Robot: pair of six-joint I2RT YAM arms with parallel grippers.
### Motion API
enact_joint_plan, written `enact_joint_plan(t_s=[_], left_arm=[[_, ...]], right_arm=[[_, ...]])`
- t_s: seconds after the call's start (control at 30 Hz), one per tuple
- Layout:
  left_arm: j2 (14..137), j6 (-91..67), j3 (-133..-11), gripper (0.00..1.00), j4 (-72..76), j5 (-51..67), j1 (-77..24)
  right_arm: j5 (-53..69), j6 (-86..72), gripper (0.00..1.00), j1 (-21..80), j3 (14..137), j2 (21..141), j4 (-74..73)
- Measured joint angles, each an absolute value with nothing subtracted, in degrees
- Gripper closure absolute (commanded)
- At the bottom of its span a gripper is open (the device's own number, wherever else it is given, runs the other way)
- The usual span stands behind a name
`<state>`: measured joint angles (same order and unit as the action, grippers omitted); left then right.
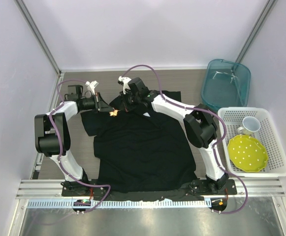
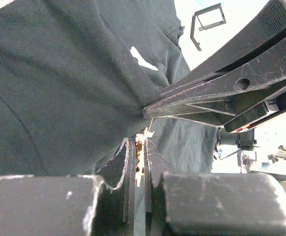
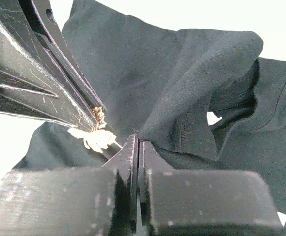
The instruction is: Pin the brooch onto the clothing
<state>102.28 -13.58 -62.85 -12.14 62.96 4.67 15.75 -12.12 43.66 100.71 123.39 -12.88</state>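
Note:
The clothing (image 1: 143,147), a black T-shirt, lies spread on the table, its small white label (image 2: 143,59) showing on the chest. My left gripper (image 1: 106,109) is shut on the brooch (image 1: 114,113), a small golden-orange leaf pinched edge-on between the jaws (image 2: 143,147). In the right wrist view the brooch (image 3: 96,139) hangs at the left gripper's fingertips (image 3: 94,117), just left of my right gripper (image 3: 138,140). The right gripper (image 1: 126,106) is shut on a raised fold of the clothing (image 3: 202,64) near the collar, and its fingertips (image 2: 150,111) pucker the cloth right beside the brooch.
A teal plastic bin (image 1: 226,83) stands at the back right. In front of it is a white basket (image 1: 276,142) holding a yellow-green dotted plate (image 1: 247,152) and a white cup (image 1: 251,125). The arms' bases sit at the near edge.

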Motion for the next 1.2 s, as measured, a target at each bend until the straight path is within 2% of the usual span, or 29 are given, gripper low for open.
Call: enact_joint_plan(t_s=[0.77, 0.87, 1.0, 1.2], left_arm=[[102.26, -18.02, -61.43, 0.98, -6.76, 62.15, 3.18], [102.26, -18.61, -61.32, 0.98, -6.07, 62.15, 3.16], [102.26, -19.14, -61.08, 0.98, -5.67, 62.13, 3.16], [102.26, -19.18, -60.93, 0.98, -4.99, 62.41, 2.98]], right_arm=[[16.38, -14.39, 0.99, 44.47, 101.16, 123.37, -10.74], [16.29, -14.39, 0.93, 44.45, 101.16, 123.37, -10.72], [16.69, -14.28, 0.73, 44.42, 101.16, 123.35, -10.74], [17.39, -13.8, 0.54, 43.24, 101.12, 123.24, -11.55]])
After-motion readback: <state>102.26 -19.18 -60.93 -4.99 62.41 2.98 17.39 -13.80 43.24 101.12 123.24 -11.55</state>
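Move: The left hand holds the brooch at its fingertips, pin pointing right at the shirt fold pinched in the right fingers, about 4 cm to this hand's right, 1 cm farther out and 1 cm lower. The white patch lies roughly 17 cm right and 2 cm back, the left sleeve some 11 cm left and 6 cm back, both about 6 cm below. From the right hand, the brooch is about 3 cm left, 1 cm back and 1 cm higher. The right fingers still pinch the shirt fold as that hand carries it about 1.5 cm left and up towards the brooch; then they open to over a third, letting go of the fold, and the hand eases back right about 1 cm. Meanwhile the left hand keeps its grip on the brooch and creeps about 1 cm right, taking the pin towards the fold. ##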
